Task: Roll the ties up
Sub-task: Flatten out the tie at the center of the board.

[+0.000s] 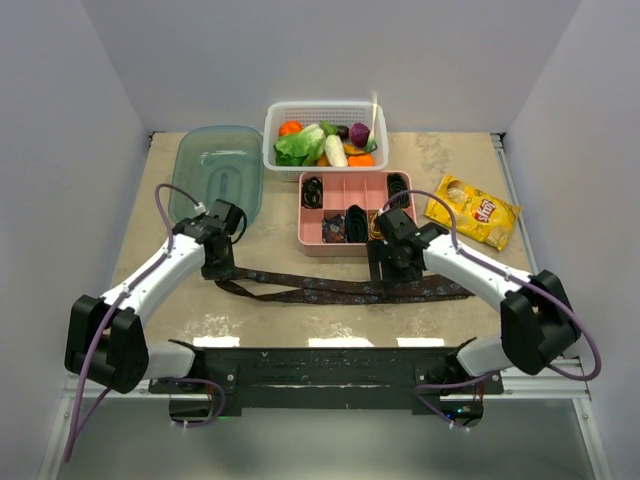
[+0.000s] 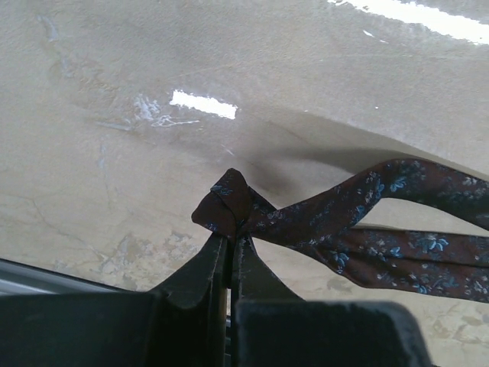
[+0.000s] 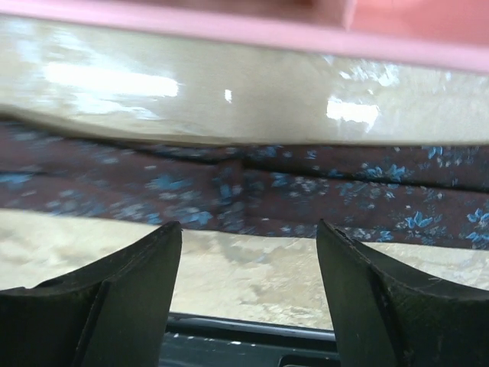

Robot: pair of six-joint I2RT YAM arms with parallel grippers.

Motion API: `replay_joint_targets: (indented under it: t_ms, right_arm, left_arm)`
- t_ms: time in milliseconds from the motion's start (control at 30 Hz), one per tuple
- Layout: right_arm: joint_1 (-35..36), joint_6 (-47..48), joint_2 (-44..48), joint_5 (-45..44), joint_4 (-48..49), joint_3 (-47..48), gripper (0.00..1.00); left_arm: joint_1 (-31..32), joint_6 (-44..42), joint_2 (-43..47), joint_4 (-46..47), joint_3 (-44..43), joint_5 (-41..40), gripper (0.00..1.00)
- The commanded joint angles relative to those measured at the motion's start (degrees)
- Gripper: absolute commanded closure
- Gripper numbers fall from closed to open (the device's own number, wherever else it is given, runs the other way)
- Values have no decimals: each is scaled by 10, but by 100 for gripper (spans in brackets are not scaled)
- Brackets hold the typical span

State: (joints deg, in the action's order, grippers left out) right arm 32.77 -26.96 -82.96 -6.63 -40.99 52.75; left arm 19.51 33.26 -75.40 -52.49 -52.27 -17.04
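Observation:
A dark maroon tie (image 1: pixel 340 288) with small blue flowers lies doubled lengthwise across the table in front of the arms. My left gripper (image 1: pixel 221 272) is shut on the tie's folded left end (image 2: pixel 229 208), the fabric bunched at the fingertips. From that pinch two strands of the tie (image 2: pixel 397 229) run off to the right. My right gripper (image 1: pixel 388 270) stands open just above the tie (image 3: pixel 306 195), which lies flat beyond its spread fingertips (image 3: pixel 164 237) with nothing between them. Several rolled ties (image 1: pixel 355 222) sit in the pink tray.
A pink compartment tray (image 1: pixel 385 188) stands right behind the right gripper, its edge (image 3: pixel 229 27) close in the right wrist view. A teal lid (image 1: pixel 215 175), a white basket of vegetables (image 1: pixel 325 140) and a yellow chip bag (image 1: pixel 472 210) lie farther back.

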Motion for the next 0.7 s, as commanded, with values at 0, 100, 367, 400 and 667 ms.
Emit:
replay_joint_targets:
  t_ms: [0, 100, 367, 400, 667]
  right_arm:
    - [26, 38, 29, 42, 5, 59, 25]
    - [77, 36, -9, 25, 8, 87, 26]
    - [199, 28, -125, 36, 51, 162, 41]
    - [205, 28, -141, 36, 60, 168, 46]
    - [237, 29, -200, 34, 88, 184, 72]
  left_arm:
    - [-4, -22, 24, 25, 4, 23, 100]
    - [-4, -20, 28, 20, 9, 25, 100]
    - [-4, -7, 57, -13, 28, 42, 80]
    - [-4, -6, 60, -14, 31, 44, 78]
    - [-4, -8, 89, -19, 28, 70, 26]
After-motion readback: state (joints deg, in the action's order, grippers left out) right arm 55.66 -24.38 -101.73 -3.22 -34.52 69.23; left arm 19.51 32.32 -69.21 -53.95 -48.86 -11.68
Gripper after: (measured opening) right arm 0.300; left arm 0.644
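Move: Some 19 cm to the right hand's left, about level and 4 cm below, lies the spot where the tie's two strands part. The pink box is about 6 cm left of that hand and 16 cm farther out. The left hand still pinches the tie's end, its middle about 1 cm below the hand point; the parting spot is some 18 cm to its right, 3 cm back and 3 cm below, and the green tray 23 cm straight ahead. Sweeping about 17 cm left over the tie towards where its strands part, the right hand first rises some 4 cm, then sinks again and ends slightly back, turning about 25 degrees counter-clockwise while its wide-open fingers close more than halfway; contact can't be seen. The left hand opens, lets go of the tie's end and draws back a little over 2 cm. ##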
